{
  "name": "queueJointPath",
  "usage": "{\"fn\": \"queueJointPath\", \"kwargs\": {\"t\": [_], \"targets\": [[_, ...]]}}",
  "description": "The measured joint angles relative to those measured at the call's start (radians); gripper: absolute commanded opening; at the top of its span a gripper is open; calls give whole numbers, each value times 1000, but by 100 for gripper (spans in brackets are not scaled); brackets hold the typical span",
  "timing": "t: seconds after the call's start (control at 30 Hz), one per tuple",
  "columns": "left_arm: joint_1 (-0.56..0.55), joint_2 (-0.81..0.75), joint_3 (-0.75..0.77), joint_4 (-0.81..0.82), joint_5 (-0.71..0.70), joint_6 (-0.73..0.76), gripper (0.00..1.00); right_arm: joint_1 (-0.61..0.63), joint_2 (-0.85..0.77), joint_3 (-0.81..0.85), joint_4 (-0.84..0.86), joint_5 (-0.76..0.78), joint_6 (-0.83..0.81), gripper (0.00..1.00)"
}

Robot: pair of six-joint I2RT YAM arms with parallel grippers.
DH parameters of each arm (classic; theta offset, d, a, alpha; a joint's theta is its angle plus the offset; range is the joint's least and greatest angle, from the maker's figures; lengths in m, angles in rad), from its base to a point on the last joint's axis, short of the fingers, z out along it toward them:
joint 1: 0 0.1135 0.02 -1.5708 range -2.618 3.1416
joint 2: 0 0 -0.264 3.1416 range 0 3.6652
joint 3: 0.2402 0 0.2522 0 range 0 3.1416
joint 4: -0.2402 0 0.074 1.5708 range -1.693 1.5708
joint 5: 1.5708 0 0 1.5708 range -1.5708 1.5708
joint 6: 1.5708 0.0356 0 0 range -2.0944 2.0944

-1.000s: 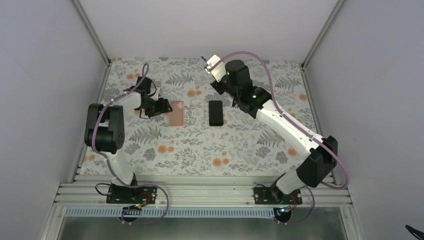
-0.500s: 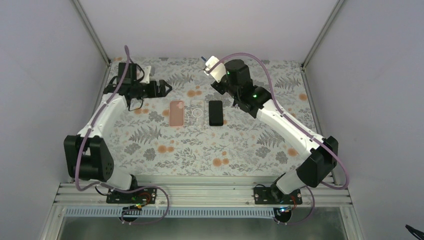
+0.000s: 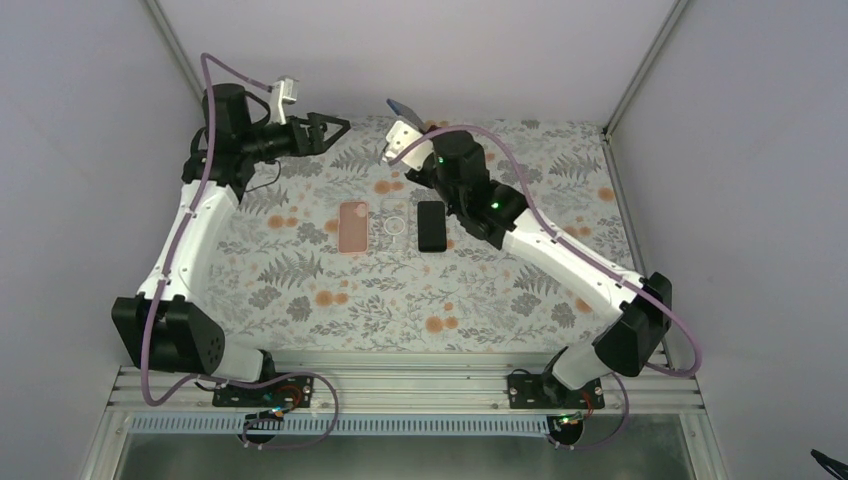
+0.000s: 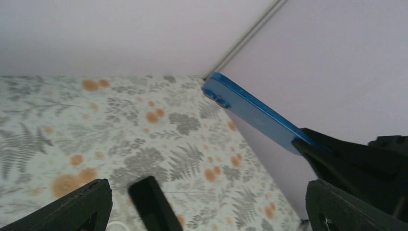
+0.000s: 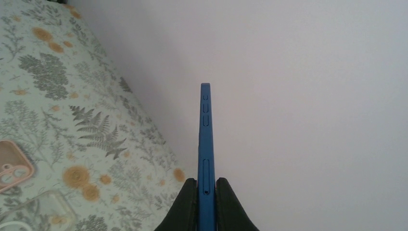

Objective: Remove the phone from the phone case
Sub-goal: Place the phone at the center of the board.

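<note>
My right gripper [image 3: 409, 119] is shut on a blue phone [image 3: 402, 106] and holds it in the air over the far middle of the table. In the right wrist view the phone [image 5: 206, 139] stands edge-on between the fingers [image 5: 184, 204]. My left gripper [image 3: 337, 127] is open and empty, raised at the far left and pointing toward the phone, apart from it. The left wrist view shows the phone [image 4: 250, 113] ahead. A pink case [image 3: 352, 226], a clear case with a ring [image 3: 396, 228] and a black case [image 3: 431, 226] lie flat in a row on the table.
The floral table mat [image 3: 400, 300] is enclosed by white walls, with metal corner posts [image 3: 185, 60] at the back. The pink case [image 5: 12, 166] and the clear case [image 5: 43, 211] show at the lower left of the right wrist view. The black case [image 4: 151, 202] lies near the middle of the table.
My left arm has lifted from beside the pink case and swung up to the far left, its gripper open. My right gripper has shifted slightly left with the phone.
</note>
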Motion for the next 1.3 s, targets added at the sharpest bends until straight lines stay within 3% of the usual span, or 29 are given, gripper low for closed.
{"fn": "queueJointPath", "kwargs": {"t": [0.27, 0.5, 0.97, 1.3], "targets": [[0, 0, -91, 152, 154, -206, 100, 85, 0, -111, 207, 148, -164, 4], [0, 1, -159, 261, 209, -341, 96, 168, 0, -272, 429, 252, -348, 4], [0, 5, -220, 332, 214, -430, 85, 282, 24, -403, 741, 348, -579, 4], [-10, 9, -260, 368, 216, -477, 76, 305, 94, -437, 851, 378, -667, 4]]}}
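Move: The right hand holds the blue phone, its middle about 4 cm ahead of the left hand, some 15 cm to its right and at about its height. For the right hand, the open left fingers are about 17 cm left, level ahead and in height. Some 36 cm below lie, about 2 cm back from the left hand, the pink case roughly 1 cm left of it, the clear case 11 cm right and the black phone 21 cm right. Keeping its pinch on the near end of the blue phone, the right hand draws back, left and down, roughly 6 cm each way, tipping its fingers up some 25 degrees and dipping its left side, bringing the phone's far end up to the left hand. The left hand sinks about 4 cm, eases slightly right, rolls and tips down, its wide-open fingers starting to narrow around the free end without visible contact. ##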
